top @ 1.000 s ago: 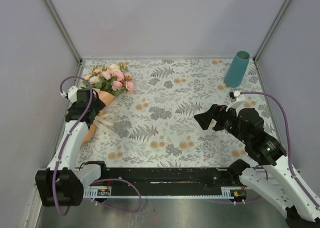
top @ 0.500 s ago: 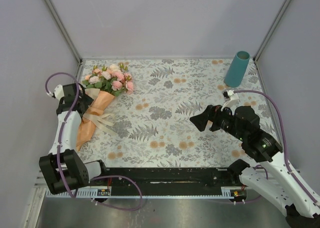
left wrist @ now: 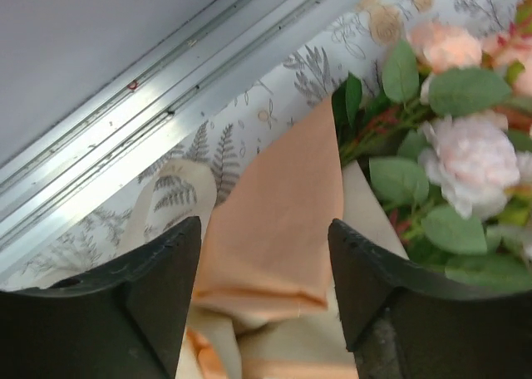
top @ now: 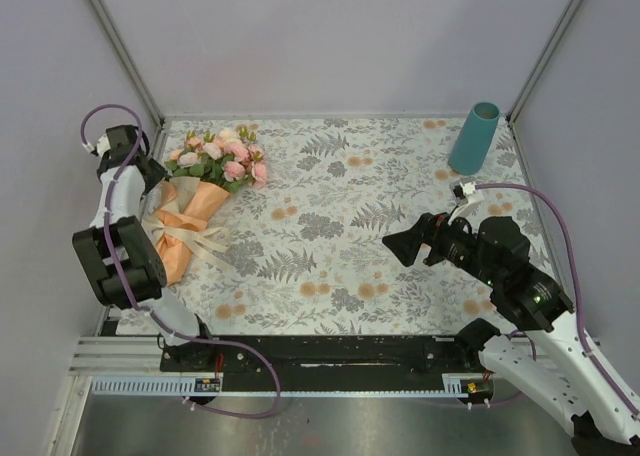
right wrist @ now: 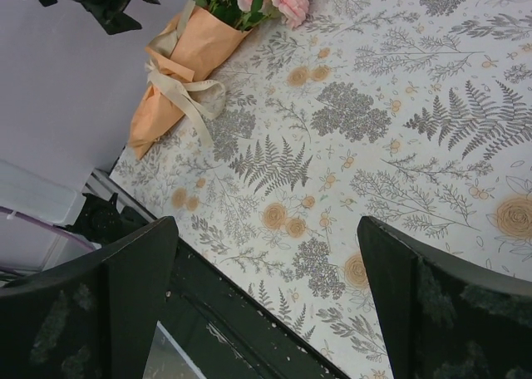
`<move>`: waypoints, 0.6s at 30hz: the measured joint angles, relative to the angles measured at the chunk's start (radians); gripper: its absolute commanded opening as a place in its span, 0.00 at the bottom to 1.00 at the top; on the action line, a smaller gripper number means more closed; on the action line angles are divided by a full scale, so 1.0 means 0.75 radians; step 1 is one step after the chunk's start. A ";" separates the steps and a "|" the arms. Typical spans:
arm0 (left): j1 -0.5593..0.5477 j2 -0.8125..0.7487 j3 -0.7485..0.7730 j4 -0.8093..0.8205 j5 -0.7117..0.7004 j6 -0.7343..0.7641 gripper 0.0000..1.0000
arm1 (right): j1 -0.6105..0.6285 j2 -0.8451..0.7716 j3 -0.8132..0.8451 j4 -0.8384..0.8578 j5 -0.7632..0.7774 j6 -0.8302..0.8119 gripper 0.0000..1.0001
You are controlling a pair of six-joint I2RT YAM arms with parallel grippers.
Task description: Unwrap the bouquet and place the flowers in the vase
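The bouquet [top: 200,191] lies at the far left of the table, its pink, peach and cream flowers [top: 222,154] pointing to the back. Tan-orange kraft paper [top: 180,236] wraps it, tied with a cream ribbon. My left gripper [top: 155,173] sits at the wrap's upper left edge. In the left wrist view it [left wrist: 264,271] is open, and an orange paper flap [left wrist: 283,213] lies between its fingers, with the flowers [left wrist: 470,155] to the right. The teal vase [top: 474,138] stands upright at the far right. My right gripper [top: 400,246] hovers open and empty right of centre.
A metal frame rail [left wrist: 158,121] and the grey side wall run close behind the left gripper. The right wrist view shows the bouquet [right wrist: 187,59] far off, the black base rail [right wrist: 249,312] along the near table edge, and the floral tablecloth [right wrist: 374,146].
My left arm has swung back toward the far-left corner, uncovering the wrap's middle; its gripper now sits at the wrap's top edge and has narrowed a little. The right gripper has hardly moved.
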 measured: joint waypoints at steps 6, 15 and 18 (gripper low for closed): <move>0.084 0.281 0.181 -0.086 0.090 -0.073 0.26 | 0.000 -0.048 0.024 -0.008 -0.003 -0.002 0.99; 0.097 0.406 0.160 -0.122 0.235 -0.092 0.05 | 0.000 -0.027 0.078 -0.038 -0.003 -0.022 0.99; 0.090 0.404 0.110 -0.078 0.307 -0.087 0.04 | 0.000 -0.021 0.078 -0.044 -0.001 -0.021 0.99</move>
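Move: The wrapper's top edge, in orange paper, lies about 11 cm below the left hand, some 1 cm ahead and 2 cm to the right. The flower heads are around 9 cm ahead and 11 cm to the right of this hand, while the ribbon bow sits some 10 cm back and 3 cm right. From the right hand, that paper edge is about 53 cm left, 21 cm ahead and 24 cm down. Straight down for the most part, the left hand drops about 10 cm onto the wrapper's top edge beside the stems, drifting a couple of centimetres out and left, then some 3 cm back to the right. Its wrist tilts about 20 degrees so the fingers point more steeply down, and they close from wide to nearly shut, pinching the orange paper between the tips. The right hand, open and empty, rises about 2 cm. ##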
